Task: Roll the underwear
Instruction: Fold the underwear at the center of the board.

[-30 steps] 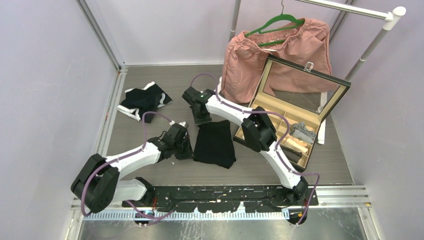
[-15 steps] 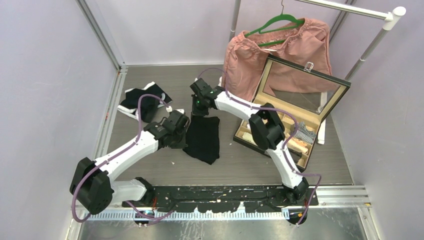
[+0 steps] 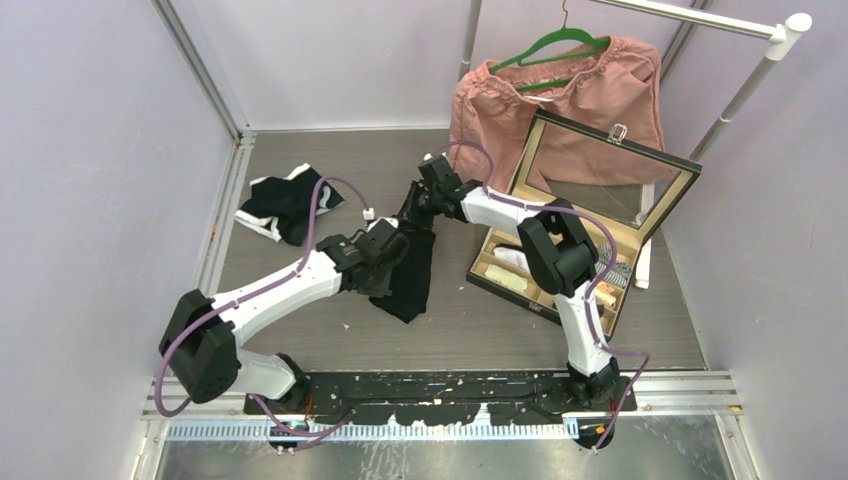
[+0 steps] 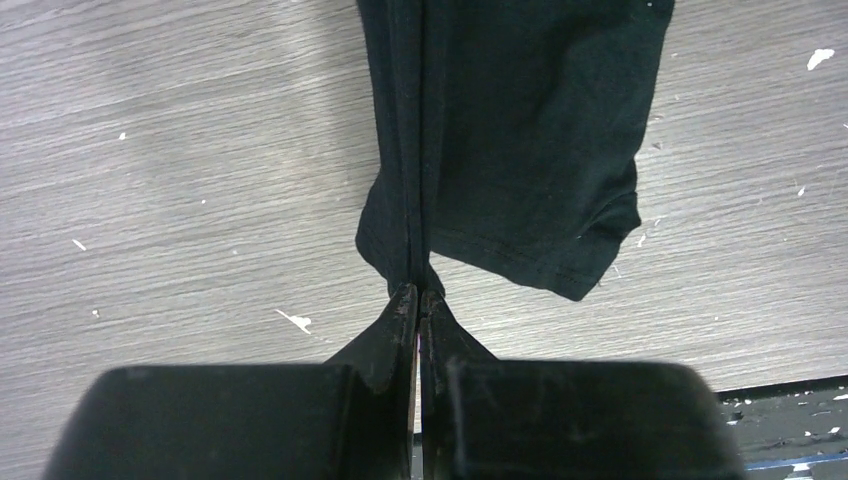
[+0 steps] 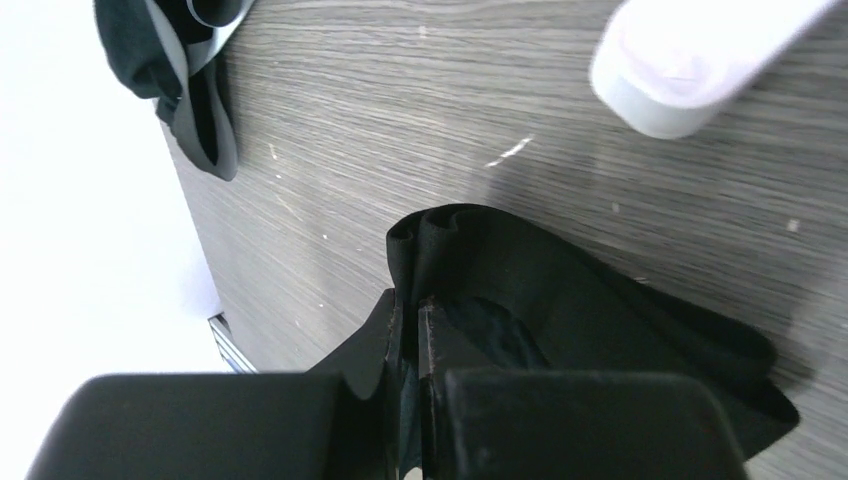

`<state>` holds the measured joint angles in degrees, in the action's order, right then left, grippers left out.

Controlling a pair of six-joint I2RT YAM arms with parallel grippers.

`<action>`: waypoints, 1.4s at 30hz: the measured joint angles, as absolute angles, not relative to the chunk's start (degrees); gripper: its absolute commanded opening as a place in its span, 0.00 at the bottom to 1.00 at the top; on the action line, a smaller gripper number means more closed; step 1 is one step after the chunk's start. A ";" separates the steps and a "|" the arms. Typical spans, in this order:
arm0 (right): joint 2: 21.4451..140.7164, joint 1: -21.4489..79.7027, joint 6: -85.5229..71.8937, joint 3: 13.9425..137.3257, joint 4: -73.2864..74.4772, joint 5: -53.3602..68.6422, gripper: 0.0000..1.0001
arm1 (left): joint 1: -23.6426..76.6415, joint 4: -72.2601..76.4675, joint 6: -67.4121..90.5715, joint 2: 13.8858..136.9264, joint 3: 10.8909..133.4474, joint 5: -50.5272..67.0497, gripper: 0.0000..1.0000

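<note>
A black underwear (image 3: 412, 282) lies on the grey wood table, its left edge held up. My left gripper (image 3: 388, 262) is shut on its near left corner, and the pinch shows in the left wrist view (image 4: 418, 296) with the cloth (image 4: 530, 140) stretching away from it. At the edge's far end my right gripper (image 3: 417, 215) is shut on a bunched fold (image 5: 411, 312) of the same black cloth (image 5: 610, 310). A second underwear (image 3: 286, 200), black with white bands, lies loose at the far left (image 5: 190, 80).
A pink garment (image 3: 560, 100) on a green hanger hangs from the rack (image 3: 745, 95) at the back right. An open black box (image 3: 600, 215) with rolled items stands to the right of the arms. A wall runs along the left side.
Both grippers have lifted the black underwear's left edge off the table. The cloth went from lying flat to having its left edge raised.
</note>
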<state>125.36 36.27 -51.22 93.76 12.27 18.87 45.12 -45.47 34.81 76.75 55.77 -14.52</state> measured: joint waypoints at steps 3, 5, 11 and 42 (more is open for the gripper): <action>124.64 35.62 -51.20 91.05 10.96 19.16 0.01 | 46.57 -45.54 34.17 79.00 57.30 -14.66 0.01; 123.52 35.27 -51.16 89.25 10.70 19.03 0.01 | 47.48 -45.54 33.91 80.07 58.35 -14.61 0.01; 118.69 34.33 -50.59 85.25 10.26 18.17 0.01 | 50.06 -45.41 33.54 83.77 60.99 -14.35 0.01; 107.61 34.00 -46.94 68.12 9.30 6.72 0.02 | 56.53 -38.15 32.27 89.89 62.13 -7.44 0.01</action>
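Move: Beyond the left hand, the centre of the board lies some 8 cm ahead, 15 cm to its right and 8 cm down; the black underwear it holds has its middle about 4 cm ahead and 5 cm right, with the dark clothes roughly 18 cm ahead and 21 cm left. From the right hand, the centre is about 9 cm back, 10 cm right and 6 cm down, the underwear's middle 12 cm straight back, and the white tube 6 cm ahead and 4 cm right. Carrying the pinched edge of the underwear rightward together, both hands travel about 10 cm towards the centre of the board with their fingers kept shut. The left eases slightly back and down, turning some 15 degrees clockwise; the right also draws back about 4 cm, rising over a small hump before sinking to end a little lower, its left side tipping down. ##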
